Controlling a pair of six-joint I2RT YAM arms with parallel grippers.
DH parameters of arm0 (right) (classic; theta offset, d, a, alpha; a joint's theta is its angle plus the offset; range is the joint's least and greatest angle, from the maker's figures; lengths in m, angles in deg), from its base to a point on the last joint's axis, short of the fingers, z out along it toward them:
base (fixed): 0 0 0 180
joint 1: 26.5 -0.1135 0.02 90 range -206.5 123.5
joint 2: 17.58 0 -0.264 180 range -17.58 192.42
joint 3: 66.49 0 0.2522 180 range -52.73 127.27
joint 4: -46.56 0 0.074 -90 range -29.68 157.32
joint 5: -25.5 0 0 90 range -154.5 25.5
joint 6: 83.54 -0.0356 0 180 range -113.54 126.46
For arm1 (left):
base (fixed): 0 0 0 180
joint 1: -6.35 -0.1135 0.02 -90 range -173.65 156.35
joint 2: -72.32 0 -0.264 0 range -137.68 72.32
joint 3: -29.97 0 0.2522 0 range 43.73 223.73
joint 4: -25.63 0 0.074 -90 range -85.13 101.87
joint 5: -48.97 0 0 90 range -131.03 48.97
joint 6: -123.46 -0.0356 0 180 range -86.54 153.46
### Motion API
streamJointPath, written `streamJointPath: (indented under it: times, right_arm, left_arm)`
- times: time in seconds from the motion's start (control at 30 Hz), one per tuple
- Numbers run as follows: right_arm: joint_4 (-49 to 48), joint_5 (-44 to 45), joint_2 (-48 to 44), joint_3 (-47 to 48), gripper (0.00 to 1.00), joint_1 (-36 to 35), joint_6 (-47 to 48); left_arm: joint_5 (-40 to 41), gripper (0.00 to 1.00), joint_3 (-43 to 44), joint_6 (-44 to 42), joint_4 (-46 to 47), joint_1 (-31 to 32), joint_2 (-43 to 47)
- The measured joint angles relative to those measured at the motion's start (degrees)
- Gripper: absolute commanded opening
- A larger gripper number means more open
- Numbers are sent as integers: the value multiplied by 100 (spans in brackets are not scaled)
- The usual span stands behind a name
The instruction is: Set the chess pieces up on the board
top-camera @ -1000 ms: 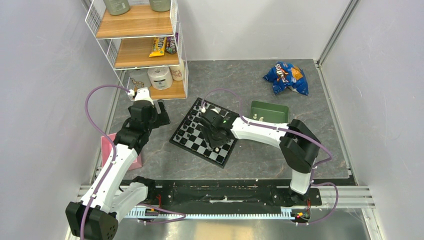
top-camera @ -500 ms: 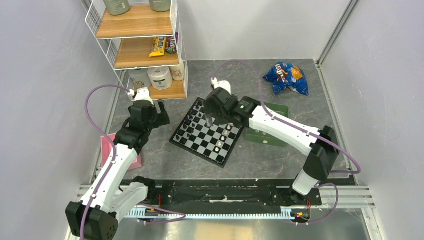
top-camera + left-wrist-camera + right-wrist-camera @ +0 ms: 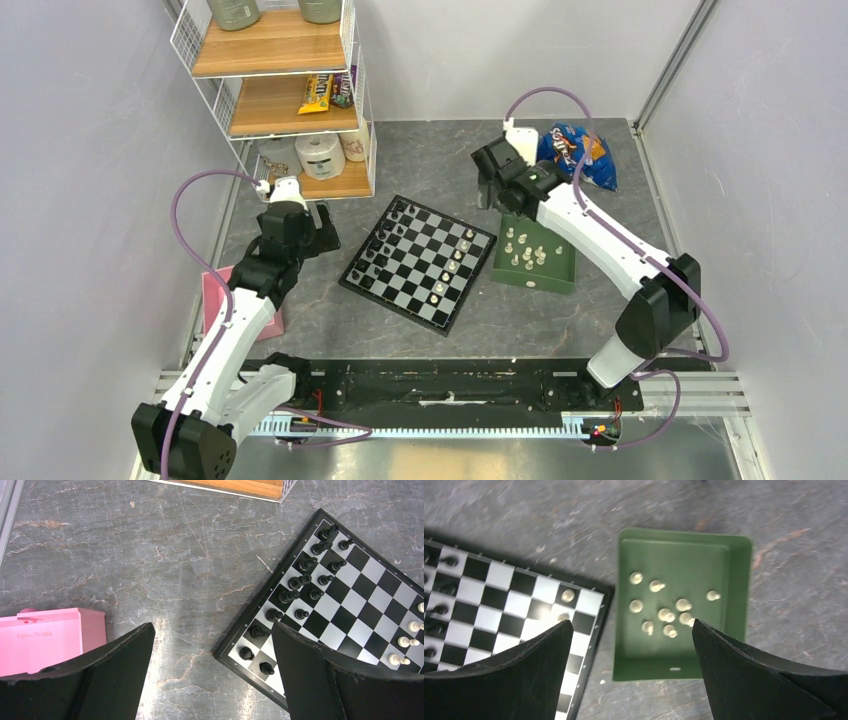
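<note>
The board (image 3: 420, 285) lies tilted at the table's middle, with black figures along its left edge and several cream chess pieces (image 3: 452, 262) along its right edge. More cream chess pieces (image 3: 666, 615) stand and lie loose in the green tray (image 3: 684, 550) to the board's right. My right gripper (image 3: 632, 630) hangs open and empty high above the tray's left wall, by the board's corner (image 3: 589, 605). My left gripper (image 3: 212, 630) is open and empty over bare table, just left of the board (image 3: 365, 595) and its black figures (image 3: 300, 580).
A pink box (image 3: 50, 635) lies left of my left gripper. A wire shelf (image 3: 290, 90) with snacks and a paper roll stands at the back left. A blue chip bag (image 3: 572, 155) lies at the back right, behind the tray (image 3: 560, 278).
My right gripper has lifted off the board and swung to the back right, over the green tray, and its jaws have opened wide. The left arm has not moved.
</note>
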Motion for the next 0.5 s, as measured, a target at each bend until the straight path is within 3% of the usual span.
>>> streamJointPath:
  times: [0.5]
  right_arm:
    - [-190, 293, -894, -564, 97, 1054, 205]
  left_arm:
    - [2, 94, -26, 0, -2, 0, -2]
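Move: The right hand, empty and open, hangs over the left part of the green tray. The cluster of white pieces lies about 17 cm below it, some 4 cm to its right and 3 cm nearer the base. A lone white piece is about 11 cm right and 3 cm back, the chessboard's middle about 20 cm left and 6 cm back, the chip bag some 15 cm right and 17 cm ahead. From the left hand the cluster lies about 49 cm right, 3 cm ahead and 16 cm below. Rightward, quick at first and then slowing, the right hand sweeps about 9 cm high across the green tray, away from the chessboard, passing over the white pieces and climbing roughly 3 cm as it goes. The wrist swings some 10 degrees clockwise and tips up slightly; the fingers stay wide open and touch nothing. ##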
